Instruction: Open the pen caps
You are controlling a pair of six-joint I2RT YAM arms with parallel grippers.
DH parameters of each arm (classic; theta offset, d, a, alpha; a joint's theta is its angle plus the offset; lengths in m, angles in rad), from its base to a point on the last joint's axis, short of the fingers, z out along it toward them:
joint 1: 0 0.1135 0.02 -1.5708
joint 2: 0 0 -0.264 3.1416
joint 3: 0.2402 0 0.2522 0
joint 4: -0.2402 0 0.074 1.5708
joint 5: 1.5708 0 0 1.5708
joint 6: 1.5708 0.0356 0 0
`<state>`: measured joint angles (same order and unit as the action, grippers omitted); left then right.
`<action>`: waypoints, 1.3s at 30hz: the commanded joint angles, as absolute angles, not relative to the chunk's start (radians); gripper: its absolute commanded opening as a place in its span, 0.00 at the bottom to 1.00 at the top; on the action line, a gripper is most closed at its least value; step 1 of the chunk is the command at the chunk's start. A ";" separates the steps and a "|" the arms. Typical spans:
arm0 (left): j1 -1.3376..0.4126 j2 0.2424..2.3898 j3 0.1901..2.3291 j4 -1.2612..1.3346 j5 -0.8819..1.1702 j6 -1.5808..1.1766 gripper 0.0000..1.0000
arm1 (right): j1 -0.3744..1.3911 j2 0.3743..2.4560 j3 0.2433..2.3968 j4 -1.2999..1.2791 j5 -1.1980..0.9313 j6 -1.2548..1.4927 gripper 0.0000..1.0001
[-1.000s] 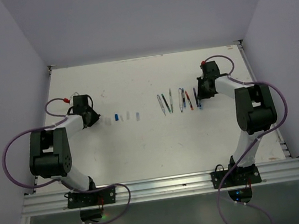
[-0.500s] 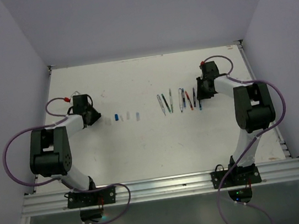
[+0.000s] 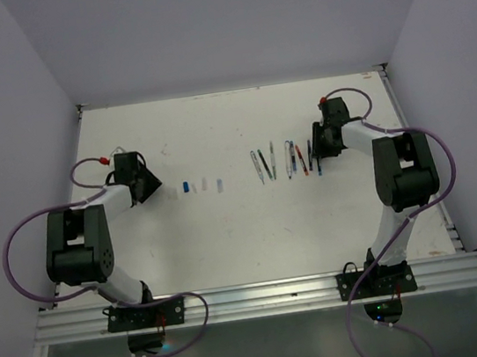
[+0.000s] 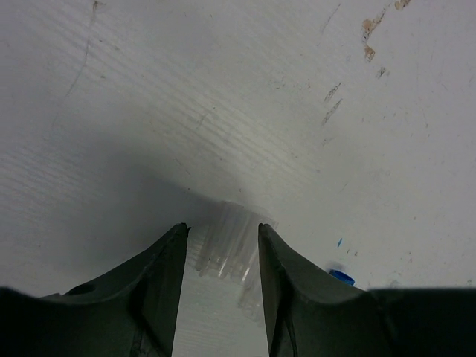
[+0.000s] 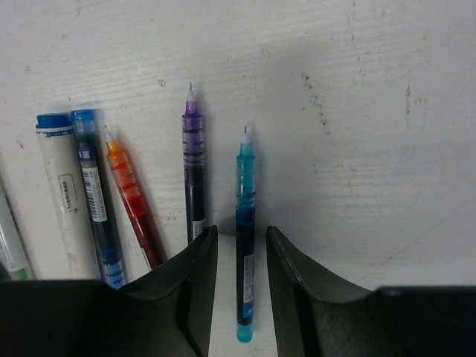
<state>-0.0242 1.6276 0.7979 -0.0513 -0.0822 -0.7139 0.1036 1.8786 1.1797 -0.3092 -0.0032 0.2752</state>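
In the left wrist view a clear pen cap (image 4: 232, 247) lies on the white table between the fingers of my left gripper (image 4: 223, 232), which is open and not gripping it. A blue cap (image 4: 341, 275) lies just to the right. My right gripper (image 5: 242, 232) is open around a teal pen (image 5: 245, 223) that lies flat, tip bare. Beside it lie purple (image 5: 194, 175), red-orange (image 5: 132, 204), blue (image 5: 97, 208) and white (image 5: 63, 197) pens. From above, the left gripper (image 3: 151, 189) is by the caps (image 3: 186, 187) and the right gripper (image 3: 319, 155) by the pens (image 3: 289, 159).
The white table (image 3: 231, 250) is walled at the back and both sides. Purple cables (image 3: 18, 254) loop from each arm. The caps' row and the pens' row lie apart at mid-table, with bare stained surface between them.
Both grippers have opened from shut, over the clear cap on the left and the teal pen on the right. The left gripper has drawn back slightly.
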 commanded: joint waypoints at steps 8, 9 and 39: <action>-0.012 1.490 0.758 -0.117 -0.091 -0.716 0.62 | 0.098 1.809 1.180 -0.310 0.005 0.259 0.45; -0.012 1.464 0.756 -0.120 -0.091 -0.716 0.63 | 0.098 1.796 1.169 -0.308 0.008 0.259 0.48; -0.297 1.160 0.658 0.112 0.166 -0.756 1.00 | 0.109 1.224 0.825 -0.463 -0.037 0.313 0.99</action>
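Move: A clear pen cap lies just under the left fingertips, about 1 cm below. Another clear cap is 3 cm to its right and 1 cm back, and the blue cap is some 9 cm to the right, level. The uncapped teal pen lies right between the right fingertips, about 1 cm down; the purple pen lies 2 cm left of it and 1 cm ahead, the orange pen about 5 cm left, level. Lift the left gripper about 12 cm off the clear caps, easing back a little first, then swing it right some 12 cm over the cap row, turning clockwise and tipping the fingers up. Raise the right gripper clear of the teal pen and draw it back about 10 cm. Spread both grippers from partly to fully open. ##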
